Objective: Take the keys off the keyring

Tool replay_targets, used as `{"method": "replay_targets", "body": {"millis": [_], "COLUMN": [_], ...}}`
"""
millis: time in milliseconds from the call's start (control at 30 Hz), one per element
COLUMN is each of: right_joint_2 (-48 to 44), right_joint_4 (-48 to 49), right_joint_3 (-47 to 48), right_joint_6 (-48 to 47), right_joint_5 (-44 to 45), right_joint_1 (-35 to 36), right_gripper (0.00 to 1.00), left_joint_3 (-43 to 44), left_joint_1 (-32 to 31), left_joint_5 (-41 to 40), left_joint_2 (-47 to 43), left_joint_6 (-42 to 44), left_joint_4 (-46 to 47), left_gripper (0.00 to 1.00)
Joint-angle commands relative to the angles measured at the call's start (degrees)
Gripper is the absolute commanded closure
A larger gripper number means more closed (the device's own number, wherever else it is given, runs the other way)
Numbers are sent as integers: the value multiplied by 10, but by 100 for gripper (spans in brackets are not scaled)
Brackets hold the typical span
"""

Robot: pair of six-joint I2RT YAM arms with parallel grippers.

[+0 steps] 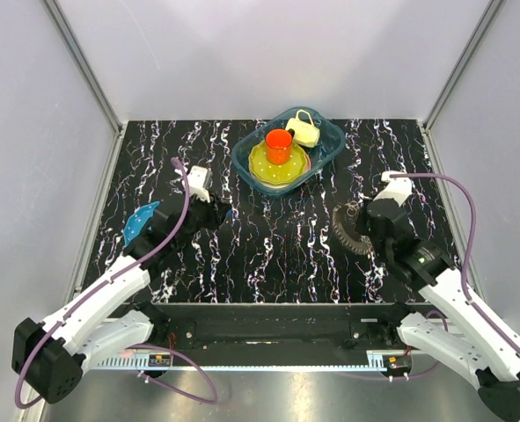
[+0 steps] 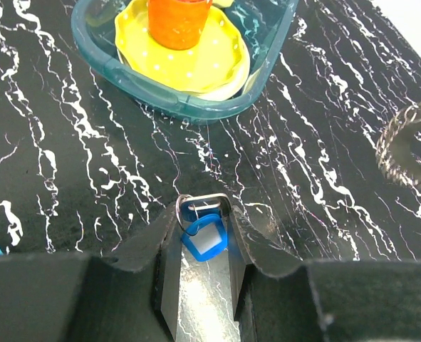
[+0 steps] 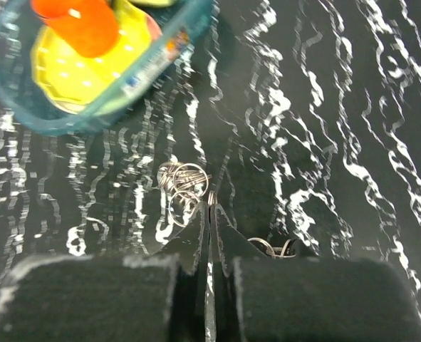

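Observation:
The keyring [image 1: 351,230] lies right of the table's middle, fringed with small grey keys [image 1: 345,239]; part of it shows at the right edge of the left wrist view [image 2: 404,145]. My right gripper [image 1: 366,229] is shut on its thin wire [image 3: 209,197], and a bunch of small metal rings [image 3: 182,182] hangs just left of the tips [image 3: 209,208]. My left gripper [image 1: 223,211] is over the table's left half, well apart from the keyring, and is shut on a blue-headed key [image 2: 205,238] with a small split ring and a silver loop [image 2: 211,201].
A teal tub [image 1: 330,149] at the back centre holds a yellow plate [image 1: 261,167], an orange cup [image 1: 279,145] and a pale yellow teapot [image 1: 304,129]. A blue round disc [image 1: 138,223] lies near the left edge beside my left arm. The table is black marble-patterned.

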Motion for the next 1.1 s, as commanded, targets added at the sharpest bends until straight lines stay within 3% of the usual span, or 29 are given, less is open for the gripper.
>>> {"method": "replay_targets", "body": {"millis": [0, 100, 233, 400, 533, 700, 767, 867, 900, 967, 1067], "right_joint_2": [35, 64, 105, 172, 217, 251, 251, 239, 234, 213, 185], "right_joint_4": [1, 62, 160, 219, 241, 252, 246, 235, 229, 212, 203], "right_joint_3": [-25, -34, -34, -13, -52, -135, -148, -141, -136, -117, -103], "right_joint_6": [70, 30, -45, -121, -65, 45, 64, 66, 66, 58, 45], "right_joint_5": [62, 57, -27, -62, -159, -198, -191, -199, -204, -218, -273], "right_joint_1": [-40, -112, -199, -252, -253, -252, -252, -252, -252, -252, -252], "right_gripper": [100, 100, 100, 100, 100, 99, 93, 72, 60, 51, 20], "left_joint_3": [-9, 0, 32, 42, 43, 41, 42, 39, 42, 68, 90], "left_joint_1": [5, 30, 58, 80, 91, 104, 107, 116, 119, 125, 138], "left_joint_5": [-16, 5, 28, 45, 58, 64, 69, 98, 99, 97, 103], "left_joint_2": [14, 46, 96, 158, 195, 218, 225, 233, 237, 256, 281], "left_joint_6": [-27, -46, -62, -68, -79, -84, -86, -93, -92, -84, -87], "left_joint_4": [23, 41, 53, 83, 99, 103, 104, 128, 128, 113, 95], "left_gripper": [100, 100, 100, 100, 100, 100, 100, 100, 100, 100, 100]}}
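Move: Below the right hand, which still grips the keyring by its rim, the bare table it is bound for lies about 20 cm down, 6 cm ahead and 8 cm to the right; from that hand the basket stands some 22 cm ahead and 17 cm to the left. For the left hand, still holding the blue-capped key, the basket is roughly 21 cm ahead, 14 cm right and 18 cm lower, and the blue plate about 21 cm left, level with it and 20 cm down. Lowering the keyring, the right hand first swings right and forward as it sinks, then curves back and a little left while dropping to about 18 cm down. It tips some 20 degrees downward, opens its fingers wide to let go, and just starts to rise. Meanwhile the left hand sinks about 9 cm and goes 7 cm forward towards the basket's near side, tipping down and keeping its hold on the blue-capped key. ##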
